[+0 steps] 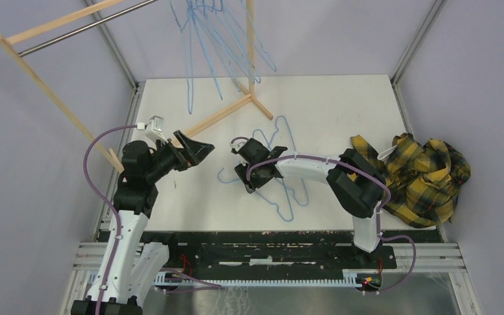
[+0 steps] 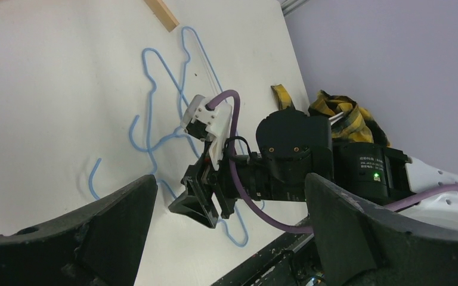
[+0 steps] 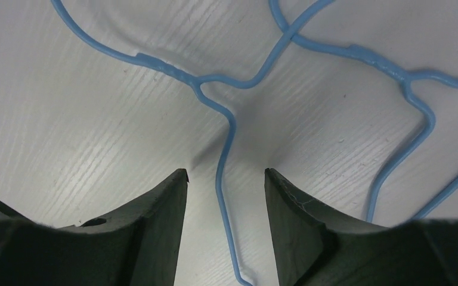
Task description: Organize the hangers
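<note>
Several light-blue wire hangers [image 1: 205,39] hang from the rod at the top. More hangers [image 1: 285,119] lie tangled flat on the white table near its middle. My right gripper [image 1: 241,164] is low over their left end. In the right wrist view its jaws [image 3: 225,173] are open, straddling one hanger's shoulder wire [image 3: 170,69] with a gap on each side. My left gripper [image 1: 200,149] hovers to the left, wide open and empty. It faces the right gripper [image 2: 200,205] and the table hangers [image 2: 132,134].
A wooden rack [image 1: 59,23] with a metal rod [image 1: 85,29] stands at the back left, its foot [image 1: 223,115] reaching toward the table's middle. A yellow-and-black plaid cloth [image 1: 420,174] is heaped at the right edge. Purple cables loop along both arms.
</note>
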`<action>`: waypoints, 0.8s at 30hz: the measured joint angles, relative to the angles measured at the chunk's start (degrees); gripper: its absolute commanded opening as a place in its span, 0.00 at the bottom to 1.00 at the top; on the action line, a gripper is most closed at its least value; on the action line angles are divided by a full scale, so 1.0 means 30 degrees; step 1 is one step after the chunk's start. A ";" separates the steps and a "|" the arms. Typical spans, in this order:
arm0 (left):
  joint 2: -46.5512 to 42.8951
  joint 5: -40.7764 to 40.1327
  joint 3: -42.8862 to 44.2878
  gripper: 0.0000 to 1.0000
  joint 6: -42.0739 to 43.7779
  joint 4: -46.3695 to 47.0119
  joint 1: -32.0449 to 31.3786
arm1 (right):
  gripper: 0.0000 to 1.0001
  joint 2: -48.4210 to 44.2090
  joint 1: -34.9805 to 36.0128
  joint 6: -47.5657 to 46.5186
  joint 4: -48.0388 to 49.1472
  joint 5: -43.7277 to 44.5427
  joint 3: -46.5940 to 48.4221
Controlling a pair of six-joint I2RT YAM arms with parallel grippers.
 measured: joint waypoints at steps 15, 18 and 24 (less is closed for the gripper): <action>-0.1151 0.0211 -0.0852 0.98 0.0015 -0.0306 0.0000 | 0.01 0.1668 0.0138 0.0678 0.0823 0.1202 0.1727; -0.1304 0.0364 -0.0852 0.97 0.0022 -0.0481 0.0000 | 0.01 0.1202 0.0226 0.0976 0.1523 0.1705 0.0984; -0.1982 0.0838 -0.1508 0.94 0.0007 -0.0408 0.0000 | 0.01 -0.1967 -0.0488 0.2718 0.3104 0.1362 -0.2040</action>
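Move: The fingers of my right hand are just above the table, half open, over the nearer hanger. Its neck, beside which I will grip, lies about 3 cm ahead and 2 cm to the left, some 1 cm below. The second hanger's neck is roughly 7 cm ahead and 4 cm to the right, also on the table. From my left hand, held high, the nearer hanger's neck lies about 3 cm ahead, 10 cm to the right and 25 cm down. I slide my half-open right hand low over the table, forward and left about 3 cm in all, up to the nearer hanger's neck, and close my fingers fully, pinching the shoulder wire beside it. Then I lift about 3 cm while drawing back to the right some 2 cm, the hand turning slightly clockwise. My open left hand drifts back and down about 2–3 cm. ##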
